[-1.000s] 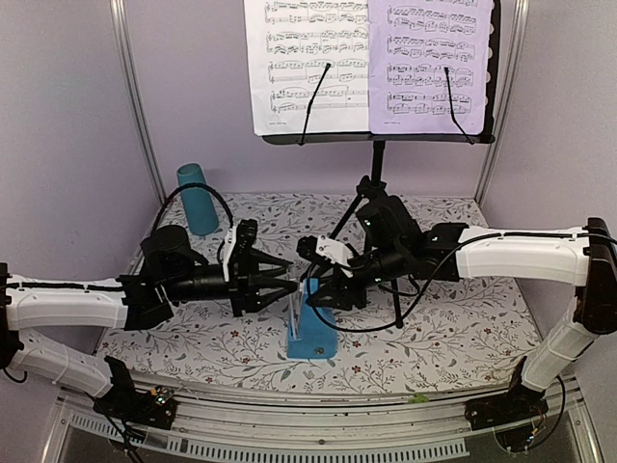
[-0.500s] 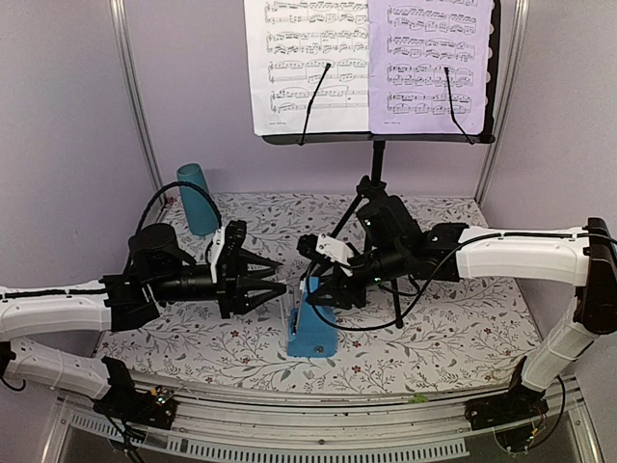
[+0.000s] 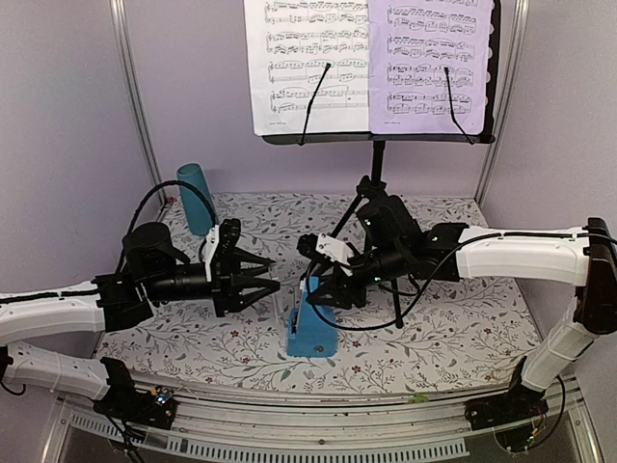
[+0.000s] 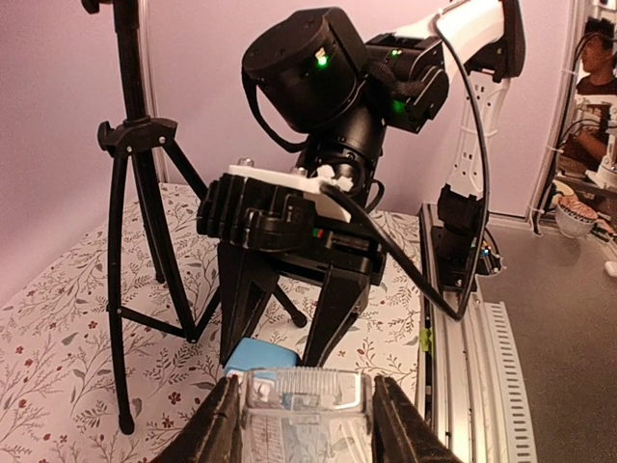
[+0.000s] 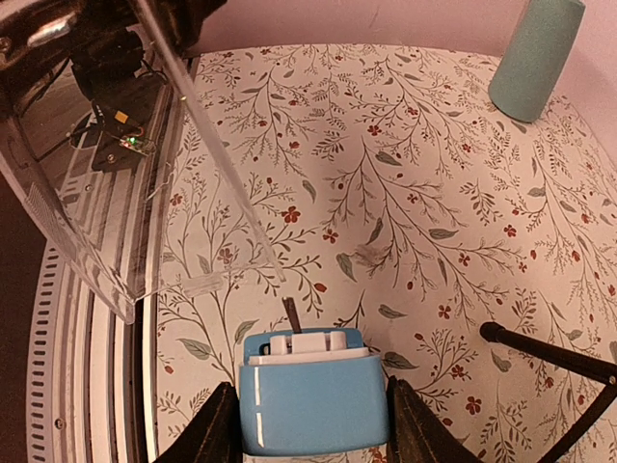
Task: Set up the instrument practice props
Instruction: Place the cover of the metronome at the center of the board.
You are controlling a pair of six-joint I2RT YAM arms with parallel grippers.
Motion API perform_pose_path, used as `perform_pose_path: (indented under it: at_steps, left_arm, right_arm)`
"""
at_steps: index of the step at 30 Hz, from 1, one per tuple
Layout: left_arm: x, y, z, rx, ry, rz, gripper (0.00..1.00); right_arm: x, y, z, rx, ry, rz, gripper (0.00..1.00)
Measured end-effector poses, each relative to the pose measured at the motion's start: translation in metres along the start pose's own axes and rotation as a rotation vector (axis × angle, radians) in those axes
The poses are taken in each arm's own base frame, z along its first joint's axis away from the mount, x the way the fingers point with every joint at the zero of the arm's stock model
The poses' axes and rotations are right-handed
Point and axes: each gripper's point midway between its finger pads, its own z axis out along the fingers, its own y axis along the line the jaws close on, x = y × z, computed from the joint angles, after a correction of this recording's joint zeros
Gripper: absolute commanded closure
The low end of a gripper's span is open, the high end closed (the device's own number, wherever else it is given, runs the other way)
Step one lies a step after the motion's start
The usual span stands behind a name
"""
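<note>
The small blue metronome (image 3: 313,333) stands on the floral table, and my right gripper (image 3: 323,294) is shut on its sides. In the right wrist view the metronome (image 5: 313,405) fills the gap between the fingers (image 5: 217,429). My left gripper (image 3: 273,285) is to its left, shut on a clear plastic cover (image 4: 304,410) that it holds off the metronome. The cover (image 5: 96,164) shows again at the upper left of the right wrist view. At the back the black music stand (image 3: 378,164) holds the white page (image 3: 308,63) and the lavender page (image 3: 429,63).
A tall teal cup (image 3: 196,193) stands at the back left, near the left arm. The stand's tripod legs (image 4: 125,241) spread over the table behind the right gripper, and one leg (image 5: 549,357) lies close to the metronome. Walls close in both sides.
My left gripper has drawn back to the left with the clear cover, away from the metronome. The right arm and the metronome have stayed still.
</note>
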Motion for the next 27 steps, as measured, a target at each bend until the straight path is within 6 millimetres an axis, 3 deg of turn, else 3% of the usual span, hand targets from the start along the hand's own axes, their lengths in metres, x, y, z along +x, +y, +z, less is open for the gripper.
perform_pose_path:
  at_steps: [4, 12, 17, 21, 27]
  left_arm:
    - [0.000, 0.005, -0.002, -0.022, 0.002, 0.000, 1.00]
    - [0.000, 0.015, -0.005, -0.067, 0.004, -0.002, 1.00]
    - [-0.001, 0.020, -0.007, -0.093, 0.003, -0.006, 1.00]
    - [-0.003, 0.024, -0.008, -0.114, -0.003, -0.011, 1.00]
    - [-0.001, 0.033, -0.010, -0.162, 0.002, -0.022, 1.00]
  right_arm:
    - [0.000, -0.001, 0.000, 0.003, 0.003, 0.002, 0.84]
    - [0.000, -0.002, -0.001, 0.013, 0.011, 0.014, 0.44]
    - [0.006, -0.006, -0.002, 0.034, 0.038, 0.021, 0.25]
    - [0.012, -0.009, -0.002, 0.051, 0.062, 0.032, 0.03]
    - [0.010, -0.011, -0.006, 0.068, 0.061, 0.032, 0.01]
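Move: The clear cover is already off and in my left hand. The middle of the board lies about 15 cm ahead of that hand, 7 cm to its right and some 26 below. The metronome is 3 cm ahead, 8 cm right and 17 below; the stand's left foot, 20 cm ahead and 7 right. My right hand still grips the metronome's top, its body centred 9 cm below and 1 cm left. My right hand holds the metronome still at first, then opens its fingers from about half to fully wide and lets go of the top, easing about 1 cm right and 1 cm forward. Meanwhile my left hand keeps its pinch on the clear cover and carries it level, about 3 cm forward and 2 cm left, away from the metronome, turning it some 10 degrees counter-clockwise. ##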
